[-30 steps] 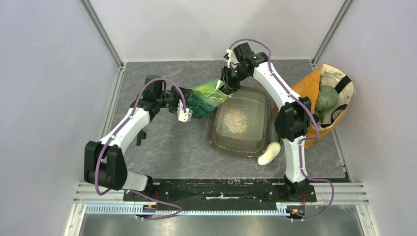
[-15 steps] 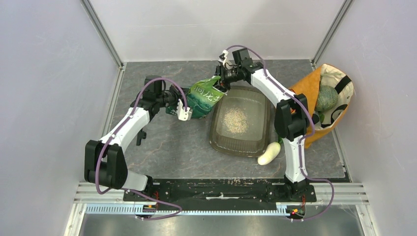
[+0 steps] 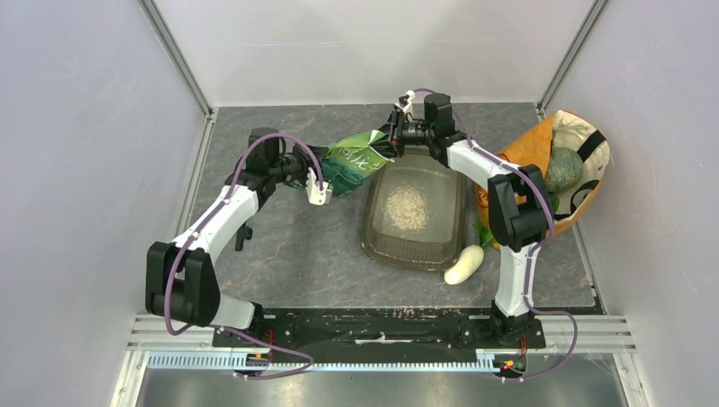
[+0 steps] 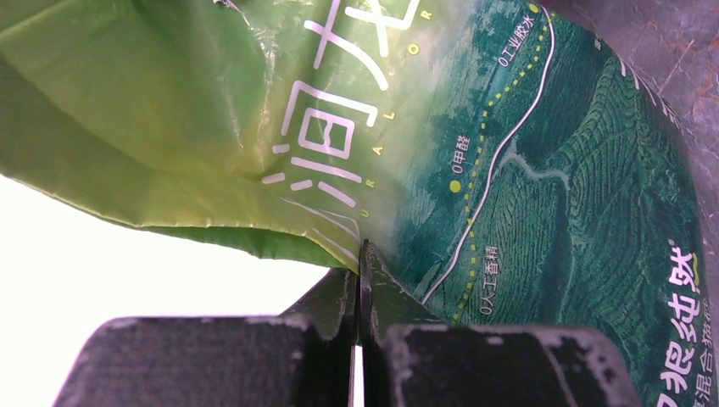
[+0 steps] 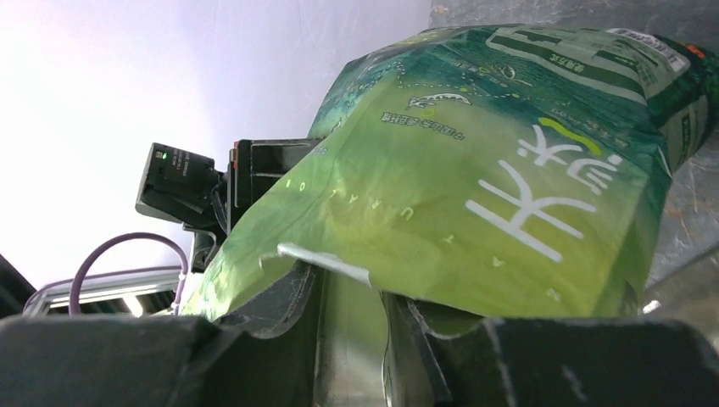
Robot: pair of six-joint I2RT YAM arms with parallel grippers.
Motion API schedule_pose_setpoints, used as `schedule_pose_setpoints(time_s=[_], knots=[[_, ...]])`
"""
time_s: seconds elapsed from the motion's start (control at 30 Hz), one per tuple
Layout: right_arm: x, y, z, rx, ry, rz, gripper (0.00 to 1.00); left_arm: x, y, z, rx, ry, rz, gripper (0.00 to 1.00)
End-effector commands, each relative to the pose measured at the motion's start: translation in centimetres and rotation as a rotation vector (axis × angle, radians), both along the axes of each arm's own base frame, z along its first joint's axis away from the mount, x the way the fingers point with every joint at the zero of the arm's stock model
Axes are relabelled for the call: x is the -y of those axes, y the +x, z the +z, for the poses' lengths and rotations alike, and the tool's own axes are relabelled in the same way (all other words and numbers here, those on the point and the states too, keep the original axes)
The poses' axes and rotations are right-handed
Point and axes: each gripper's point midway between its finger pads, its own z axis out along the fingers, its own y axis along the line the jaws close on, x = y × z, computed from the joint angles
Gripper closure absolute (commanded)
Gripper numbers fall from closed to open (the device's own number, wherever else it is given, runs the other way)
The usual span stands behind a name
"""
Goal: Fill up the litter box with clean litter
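Note:
The litter box (image 3: 437, 237), a smoky translucent tray, lies at the table's centre right with a small heap of clean litter (image 3: 407, 206) in its middle. A green printed bag (image 3: 354, 161) hangs tilted just left of the tray's far left corner, its mouth end toward the tray. My left gripper (image 3: 320, 182) is shut on the bag's lower edge; in the left wrist view its jaws (image 4: 362, 250) pinch the bag (image 4: 526, 170). My right gripper (image 3: 393, 138) holds a clear scoop in the bag's mouth; in the right wrist view the scoop's handle sits between its fingers (image 5: 348, 280).
A white oval vegetable (image 3: 464, 264) lies against the tray's near right corner. An orange-and-cream fabric bag (image 3: 530, 148) holding a green round vegetable (image 3: 562, 170) stands at the right edge. Walls close the table in on three sides.
My right gripper has risen a little and turned, still over the tray's far left corner. The left arm has hardly moved.

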Motion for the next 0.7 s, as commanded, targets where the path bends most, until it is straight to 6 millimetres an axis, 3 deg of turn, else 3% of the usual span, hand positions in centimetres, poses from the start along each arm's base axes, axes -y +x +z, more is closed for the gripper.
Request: schedule_pose_setpoints(time_s=[0.0, 0.43, 0.67], knots=[[3.4, -3.1, 8.1, 0.179, 0.084, 0.063, 1.0, 0.1, 0.6, 3.9, 0.118, -0.056, -0.008, 0.98], [10.2, -4.1, 7.5, 0.159, 0.047, -0.028, 1.0, 0.5, 1.3, 4.0, 0.114, -0.063, -0.025, 0.98], [12.7, -5.3, 7.1, 0.138, 0.051, -0.059, 1.0, 0.9, 1.2, 3.8, 0.113, -0.067, -0.051, 0.98]])
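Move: My right hand holds the clear scoop, its fingers in the mouth of the green litter bag. From it the litter box's middle lies about 16 cm back, 8 cm right and 18 cm below. The bag's middle is some 12 cm left, 6 cm back and a little lower. The white radish lies about 32 cm back and 21 cm right. From my left hand, which pinches the bag, the box is some 26 cm right and 14 cm back. I draw the scoop out through the bag's mouth, my right hand going right by about 12 cm and climbing some 4 cm, above the far end of the litter box. My grip on the scoop stays as it was and its attitude barely turns. My left hand keeps the edge of the bag pinched and holds it nearly in place. ##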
